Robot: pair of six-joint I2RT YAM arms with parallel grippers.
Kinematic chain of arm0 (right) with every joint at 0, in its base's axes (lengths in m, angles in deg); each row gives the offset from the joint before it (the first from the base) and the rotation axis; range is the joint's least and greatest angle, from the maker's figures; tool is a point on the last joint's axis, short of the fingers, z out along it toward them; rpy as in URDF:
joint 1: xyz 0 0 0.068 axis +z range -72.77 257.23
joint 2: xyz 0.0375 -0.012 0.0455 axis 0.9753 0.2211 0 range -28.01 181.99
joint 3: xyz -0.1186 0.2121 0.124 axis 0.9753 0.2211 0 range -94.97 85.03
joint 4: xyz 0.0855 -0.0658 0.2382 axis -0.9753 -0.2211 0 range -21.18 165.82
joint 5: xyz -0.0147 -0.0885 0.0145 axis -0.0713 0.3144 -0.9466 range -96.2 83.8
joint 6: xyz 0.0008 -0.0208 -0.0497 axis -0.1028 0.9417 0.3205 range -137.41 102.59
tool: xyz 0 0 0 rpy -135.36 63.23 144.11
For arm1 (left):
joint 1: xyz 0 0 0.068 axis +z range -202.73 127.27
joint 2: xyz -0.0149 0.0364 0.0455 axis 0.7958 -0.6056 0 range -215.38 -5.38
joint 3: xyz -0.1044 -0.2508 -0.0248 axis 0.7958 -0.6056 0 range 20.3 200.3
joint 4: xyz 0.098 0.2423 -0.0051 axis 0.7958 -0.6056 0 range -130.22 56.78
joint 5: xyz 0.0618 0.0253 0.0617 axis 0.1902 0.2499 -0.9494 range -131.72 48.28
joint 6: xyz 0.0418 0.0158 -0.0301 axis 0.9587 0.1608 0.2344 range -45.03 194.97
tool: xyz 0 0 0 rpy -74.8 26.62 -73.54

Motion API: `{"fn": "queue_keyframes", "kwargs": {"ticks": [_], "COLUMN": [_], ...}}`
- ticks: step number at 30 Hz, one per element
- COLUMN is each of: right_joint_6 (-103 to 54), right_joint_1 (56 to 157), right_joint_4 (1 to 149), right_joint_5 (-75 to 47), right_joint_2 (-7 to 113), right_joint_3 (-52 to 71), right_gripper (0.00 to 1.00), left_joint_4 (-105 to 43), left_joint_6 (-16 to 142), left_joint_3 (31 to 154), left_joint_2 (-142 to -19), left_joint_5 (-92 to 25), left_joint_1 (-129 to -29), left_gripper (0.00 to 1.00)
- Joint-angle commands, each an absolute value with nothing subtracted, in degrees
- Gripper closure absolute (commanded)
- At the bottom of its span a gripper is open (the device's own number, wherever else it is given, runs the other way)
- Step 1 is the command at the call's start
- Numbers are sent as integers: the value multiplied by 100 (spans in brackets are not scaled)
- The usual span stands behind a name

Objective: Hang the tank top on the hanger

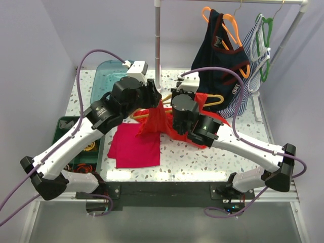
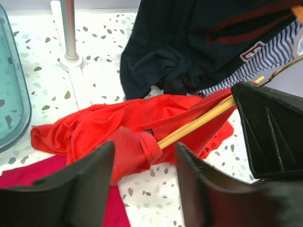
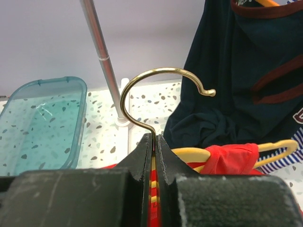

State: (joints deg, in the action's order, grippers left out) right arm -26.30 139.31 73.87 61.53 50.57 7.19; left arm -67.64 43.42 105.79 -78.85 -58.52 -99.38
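Note:
The red-orange tank top (image 1: 152,120) hangs in the air above the table, draped over the thin pale yellow hanger (image 1: 213,101). My left gripper (image 1: 156,101) hovers over its left part. In the left wrist view the fingers of the left gripper (image 2: 144,165) stand apart, with a fold of the tank top (image 2: 104,125) and the end of the hanger bar (image 2: 199,122) just beyond them, nothing pinched. My right gripper (image 3: 154,139) is shut on the hanger at the base of its gold metal hook (image 3: 161,73). A strap of the tank top (image 3: 232,158) sits over the hanger's right arm (image 3: 279,146).
A flat magenta cloth (image 1: 135,147) lies in front of the tank top. A teal bin (image 1: 106,76) stands at the back left, a green tray (image 1: 76,147) at the left edge. The rail's pole (image 1: 158,40) and a hanging navy top (image 1: 220,55) stand close behind.

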Motion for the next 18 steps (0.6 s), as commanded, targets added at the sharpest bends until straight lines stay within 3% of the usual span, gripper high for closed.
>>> {"fn": "queue_keyframes", "kwargs": {"ticks": [1, 18], "right_joint_6": [-2558, -3007], "right_joint_1": [13945, 13937], "right_joint_4": [7390, 5869], "right_joint_5": [5973, 4540], "right_joint_2": [4810, 4336], "right_joint_3": [110, -137], "right_gripper": [100, 100], "left_joint_4": [-6478, -6802], "left_joint_6": [5254, 8094], "left_joint_3": [10977, 10450], "left_joint_2": [-7482, -7024], "left_joint_5": [-5448, -3330], "left_joint_1": [-9703, -9606], "left_gripper": [30, 18]}}
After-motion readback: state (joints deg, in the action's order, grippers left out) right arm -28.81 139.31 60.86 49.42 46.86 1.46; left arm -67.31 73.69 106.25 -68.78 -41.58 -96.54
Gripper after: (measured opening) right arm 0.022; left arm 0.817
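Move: The tank top's bunched strap, already looped over the hanger's left arm, lies right at my left fingertips, roughly 2 cm ahead and 3 cm below. The hanger's middle is about 8 cm to my left hand's right, level with it fore and aft and 6 cm lower; the folded magenta cloth lies some 10 cm back, 11 cm left and 30 cm below. From my right hand, gripping the hook, that strap is about 4 cm back, 8 cm left and 7 cm below. My left hand leaves the strap it has just let go: it lifts about 6 cm, then also draws back some 4 cm and a little left. As it goes, my half-open fingers spread almost fully, and the hand tips up and swings clockwise, some 30 degrees in all. My right hand keeps the hook pinched, rises 2–3 cm, eases back slightly and turns about 12 degrees counter-clockwise. ##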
